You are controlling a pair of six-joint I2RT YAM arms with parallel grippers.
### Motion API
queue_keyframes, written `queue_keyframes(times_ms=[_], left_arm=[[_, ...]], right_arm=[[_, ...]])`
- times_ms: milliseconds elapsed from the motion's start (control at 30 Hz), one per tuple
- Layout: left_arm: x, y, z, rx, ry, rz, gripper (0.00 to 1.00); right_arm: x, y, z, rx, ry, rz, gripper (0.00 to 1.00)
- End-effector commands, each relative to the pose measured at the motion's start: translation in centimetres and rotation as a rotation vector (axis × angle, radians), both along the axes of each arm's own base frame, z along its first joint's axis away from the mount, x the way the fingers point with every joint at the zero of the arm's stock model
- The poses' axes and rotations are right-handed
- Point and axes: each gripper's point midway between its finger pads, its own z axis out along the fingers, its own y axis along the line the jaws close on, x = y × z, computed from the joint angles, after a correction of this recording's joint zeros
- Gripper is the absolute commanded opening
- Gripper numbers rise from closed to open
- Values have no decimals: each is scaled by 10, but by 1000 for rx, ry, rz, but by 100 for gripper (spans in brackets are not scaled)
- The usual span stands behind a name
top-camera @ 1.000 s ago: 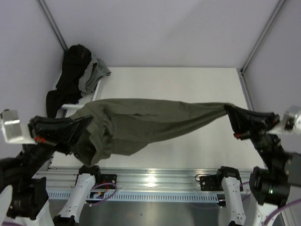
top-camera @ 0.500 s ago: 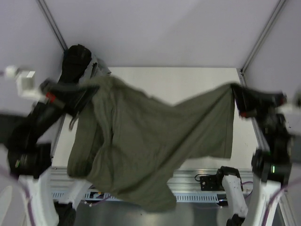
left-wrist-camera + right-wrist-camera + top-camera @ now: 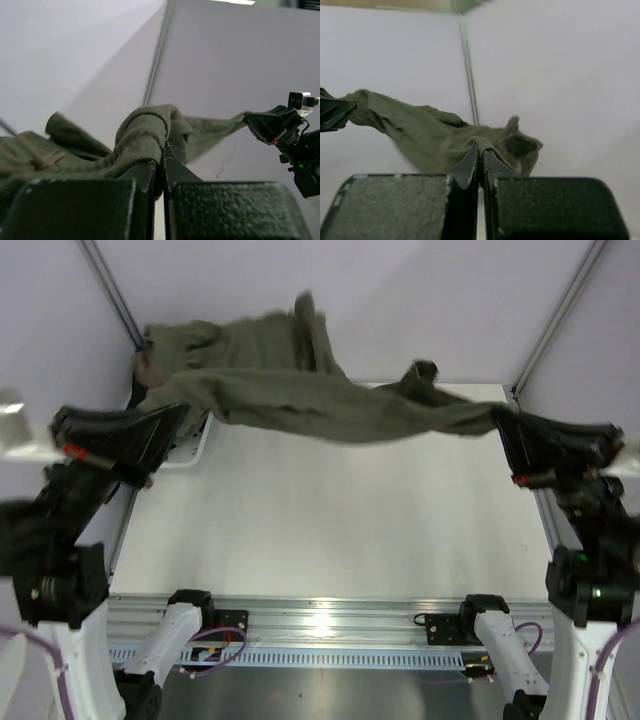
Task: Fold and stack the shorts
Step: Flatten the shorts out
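Observation:
The olive-green shorts (image 3: 300, 400) hang stretched in the air over the far part of the white table (image 3: 330, 520), the cloth billowing upward at the back. My left gripper (image 3: 180, 418) is shut on the shorts' left end, and my right gripper (image 3: 497, 420) is shut on their right end. In the left wrist view a bunched fold of the shorts (image 3: 145, 131) sits pinched at the left gripper (image 3: 163, 150), with the right gripper (image 3: 250, 120) across from it. In the right wrist view the shorts (image 3: 425, 132) run off to the left from the right gripper (image 3: 481, 150).
A white tray edge (image 3: 197, 445) shows at the back left, under the cloth. Metal frame posts (image 3: 110, 285) (image 3: 560, 315) rise at both back corners. An aluminium rail (image 3: 320, 618) with the arm bases runs along the near edge.
Both arms have swung up and toward the back. The shorts, which hung low over the near edge half a second ago, have flipped up and now stretch across the far side.

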Motion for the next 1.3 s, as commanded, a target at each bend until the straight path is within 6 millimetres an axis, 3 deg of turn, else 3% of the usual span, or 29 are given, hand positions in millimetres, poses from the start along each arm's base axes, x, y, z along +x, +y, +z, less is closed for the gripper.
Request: queue_keyframes(times_ms=[0,100,200,367,567,733,933,1100,1167,1267], left_arm=[[-3,1,10,21,-91,14,0],[-41,-3,18,19,-211,-31,0],[-41,4,13,37,-190,34,0],[-30,0,2,38,-133,4,0],[-43,0,12,35,-158,2,0],[-48,0,17,33,-141,-7,0],[-24,1,6,32,-52,6,0],[13,-5,-13,35,64,-28,0],[22,-8,-15,31,87,-54,0],[11,-11,-14,27,70,-88,0]], right_arm=[[-2,0,0,-16,-75,-7,0],[-25,8,-3,-25,-121,45,0],[-24,-1,-6,-9,-92,-21,0],[-16,5,-20,-19,-49,26,0],[-32,3,-12,-27,-87,4,0],[-27,2,-12,-26,-63,-9,0],[-3,-2,-20,-8,11,-28,0],[46,0,-46,-16,170,-7,0],[51,2,-47,-31,194,7,0],[36,3,-41,-32,150,12,0]])
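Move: Both shut grippers still pinch the shorts' ends high in the air, with the loose part flung forward, its middle about 10 cm ahead, 10 cm right and 6 cm below the left hand. The bare table middle where they can be spread lies some 13 cm ahead and 17 cm right of the left hand, 12 cm ahead and 18 cm left of the right, both nearly 60 cm down. The clothes tray is roughly 30 cm ahead and 20 cm left of the left hand, 52 cm below. Both arms finish the backward half of a shake together, drawing the pinched ends towards the bases by about 6 to 8 cm and slightly up while the fingers tip upward, then ease forward and down again with the shorts still stretched between them. After a brief, small drift back and up they swing out over the table once more, dipping and tipping the fingers down, the right hand ending about 6 cm forward and 6 cm below its start and the left only some 3 cm each way, both grips kept shut. ##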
